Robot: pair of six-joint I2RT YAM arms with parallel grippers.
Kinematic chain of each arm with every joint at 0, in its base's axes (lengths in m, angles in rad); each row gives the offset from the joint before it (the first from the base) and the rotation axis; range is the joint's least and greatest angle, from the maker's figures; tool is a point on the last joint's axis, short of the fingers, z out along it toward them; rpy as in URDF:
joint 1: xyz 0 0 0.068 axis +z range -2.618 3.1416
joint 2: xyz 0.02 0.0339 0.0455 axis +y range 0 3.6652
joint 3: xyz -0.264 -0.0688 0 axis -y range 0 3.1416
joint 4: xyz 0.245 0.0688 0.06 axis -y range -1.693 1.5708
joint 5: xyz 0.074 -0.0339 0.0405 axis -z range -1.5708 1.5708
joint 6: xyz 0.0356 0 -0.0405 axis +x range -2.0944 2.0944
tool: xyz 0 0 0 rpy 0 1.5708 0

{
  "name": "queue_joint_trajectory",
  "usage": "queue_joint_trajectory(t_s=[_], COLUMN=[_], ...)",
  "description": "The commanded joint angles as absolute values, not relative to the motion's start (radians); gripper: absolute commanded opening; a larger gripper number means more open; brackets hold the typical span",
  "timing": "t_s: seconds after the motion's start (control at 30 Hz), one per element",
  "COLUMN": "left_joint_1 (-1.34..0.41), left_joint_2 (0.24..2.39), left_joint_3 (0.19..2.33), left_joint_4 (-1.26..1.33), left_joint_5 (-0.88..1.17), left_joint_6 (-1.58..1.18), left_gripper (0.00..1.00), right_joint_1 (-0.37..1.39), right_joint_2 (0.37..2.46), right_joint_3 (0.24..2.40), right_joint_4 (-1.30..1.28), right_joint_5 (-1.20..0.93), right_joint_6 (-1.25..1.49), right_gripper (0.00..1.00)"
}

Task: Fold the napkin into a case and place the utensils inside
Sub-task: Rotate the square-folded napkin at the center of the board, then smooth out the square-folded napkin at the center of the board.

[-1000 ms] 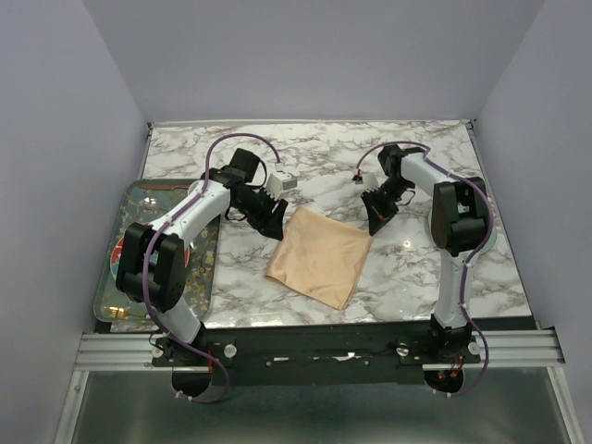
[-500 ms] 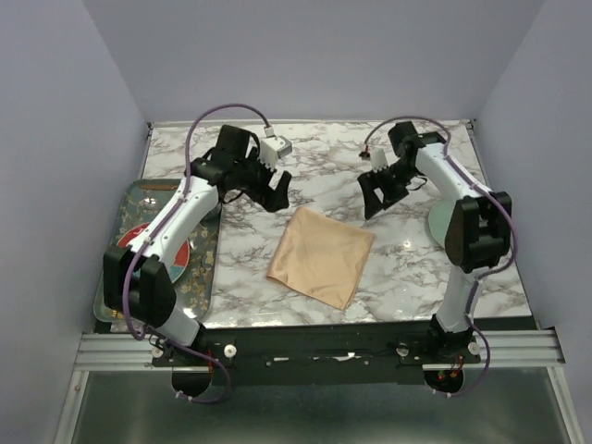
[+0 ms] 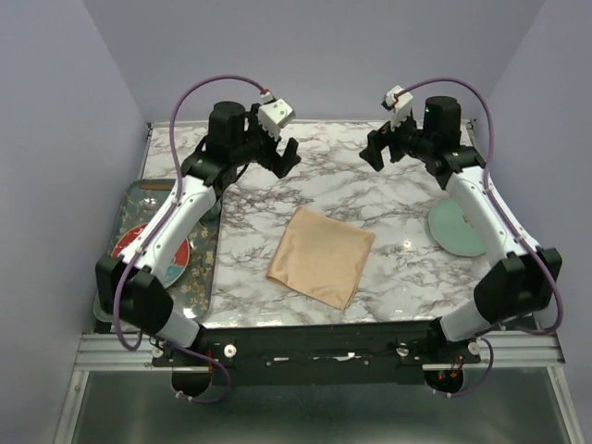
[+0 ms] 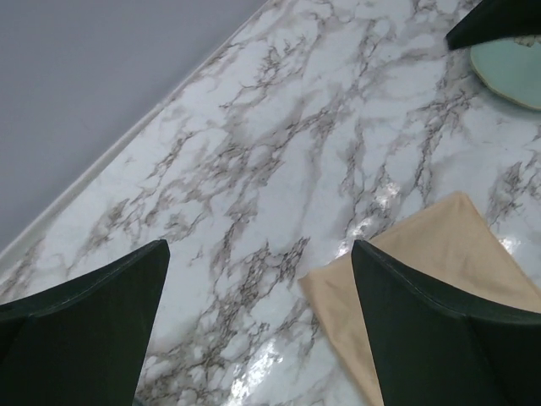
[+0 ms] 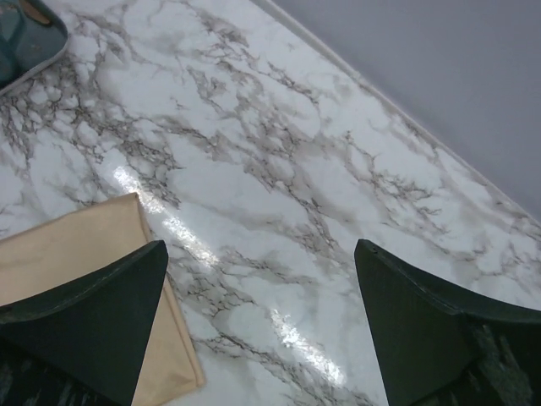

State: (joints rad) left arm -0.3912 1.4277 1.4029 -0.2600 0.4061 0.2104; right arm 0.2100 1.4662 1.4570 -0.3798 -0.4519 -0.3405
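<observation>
The peach-orange napkin (image 3: 321, 256) lies flat on the marble table as a folded, tilted square; its far corners also show in the wrist views (image 4: 431, 254) (image 5: 76, 245). My left gripper (image 3: 277, 155) hangs open, high over the back left of the table, well clear of the cloth. My right gripper (image 3: 381, 148) hangs open over the back right, equally far from it. Nothing sits between the fingers of either gripper (image 4: 260, 245) (image 5: 262, 245). A brown wooden utensil lies in the tray at the left.
A grey patterned tray (image 3: 202, 268) with a red plate (image 3: 139, 250) lies at the left edge. A pale teal plate (image 3: 455, 227) (image 4: 511, 68) rests at the right. The back wall runs close behind both grippers.
Both grippers were down at the napkin's far corners. They have opened, let go of the cloth, and risen back toward the far wall. The napkin stays put.
</observation>
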Motion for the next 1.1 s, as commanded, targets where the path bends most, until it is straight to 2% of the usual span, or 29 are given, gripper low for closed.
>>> queue_joint_trajectory(t_s=[0.0,0.13,0.27,0.4,0.47,0.53,0.63,0.7,0.73,0.8,0.87,0.97,1.07], left_joint_1=[-0.397,-0.396,-0.396,-0.400,-0.396,-0.384,-0.344,-0.318,-0.304,-0.279,-0.281,-0.279,-0.287], left_joint_2=[1.615,1.624,1.646,1.715,1.738,1.788,1.903,1.930,1.922,1.895,1.901,1.939,1.963], left_joint_3=[1.565,1.470,1.427,1.466,1.506,1.608,1.805,1.818,1.759,1.698,1.715,1.761,1.718], left_joint_4=[-0.434,-0.352,-0.328,-0.367,-0.399,-0.467,-0.615,-0.568,-0.431,-0.306,-0.314,-0.393,-0.374], left_joint_5=[0.582,0.676,0.651,0.597,0.556,0.522,0.665,0.760,0.785,0.828,0.845,0.948,1.012], left_joint_6=[0.025,-0.138,-0.137,-0.032,0.023,-0.042,-0.098,-0.269,-0.338,-0.454,-0.399,-0.351,-0.425], left_gripper=[0.99,0.99,0.99,0.99,0.99,0.99,0.99,0.99,0.99,0.99,0.99,0.99,0.99], right_joint_1=[0.209,0.212,0.195,0.123,0.115,0.107,0.072,0.029,0.017,0.005,0.005,0.060,0.098], right_joint_2=[1.571,1.526,1.632,1.651,1.661,1.657,1.672,1.639,1.629,1.632,1.638,1.677,1.718], right_joint_3=[1.445,1.355,1.448,1.378,1.417,1.439,1.499,1.388,1.329,1.170,1.160,1.192,1.092], right_joint_4=[-0.382,-0.310,-0.432,-0.370,-0.370,-0.357,-0.359,-0.304,-0.237,0.026,0.048,-0.055,-0.039], right_joint_5=[-0.636,-0.702,-0.672,-0.764,-0.761,-0.753,-0.796,-0.807,-0.845,-1.015,-1.067,-1.151,-1.233], right_joint_6=[-0.186,0.076,0.274,0.362,0.406,0.445,0.622,0.808,0.851,0.952,0.886,0.728,0.732], right_gripper=[1.00,1.00,1.00,1.00,1.00,1.00,1.00,1.00,1.00,1.00,1.00,1.00,1.00])
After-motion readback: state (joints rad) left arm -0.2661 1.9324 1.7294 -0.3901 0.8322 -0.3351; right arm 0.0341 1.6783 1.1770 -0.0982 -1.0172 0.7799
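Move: The square-folded napkin lies about 12 cm back, 6 cm right and 30 cm below the left hand; the mug is some 17 cm to that hand's left, about level ahead and 27 cm below. From the right hand the napkin lies roughly 15 cm back, 9 cm left and 29 cm down, while the green plate sits about 8 cm back, 20 cm right and just as low. Both open hands sink about 10 cm towards the napkin, tipping down, the left also going 5 cm forward. ##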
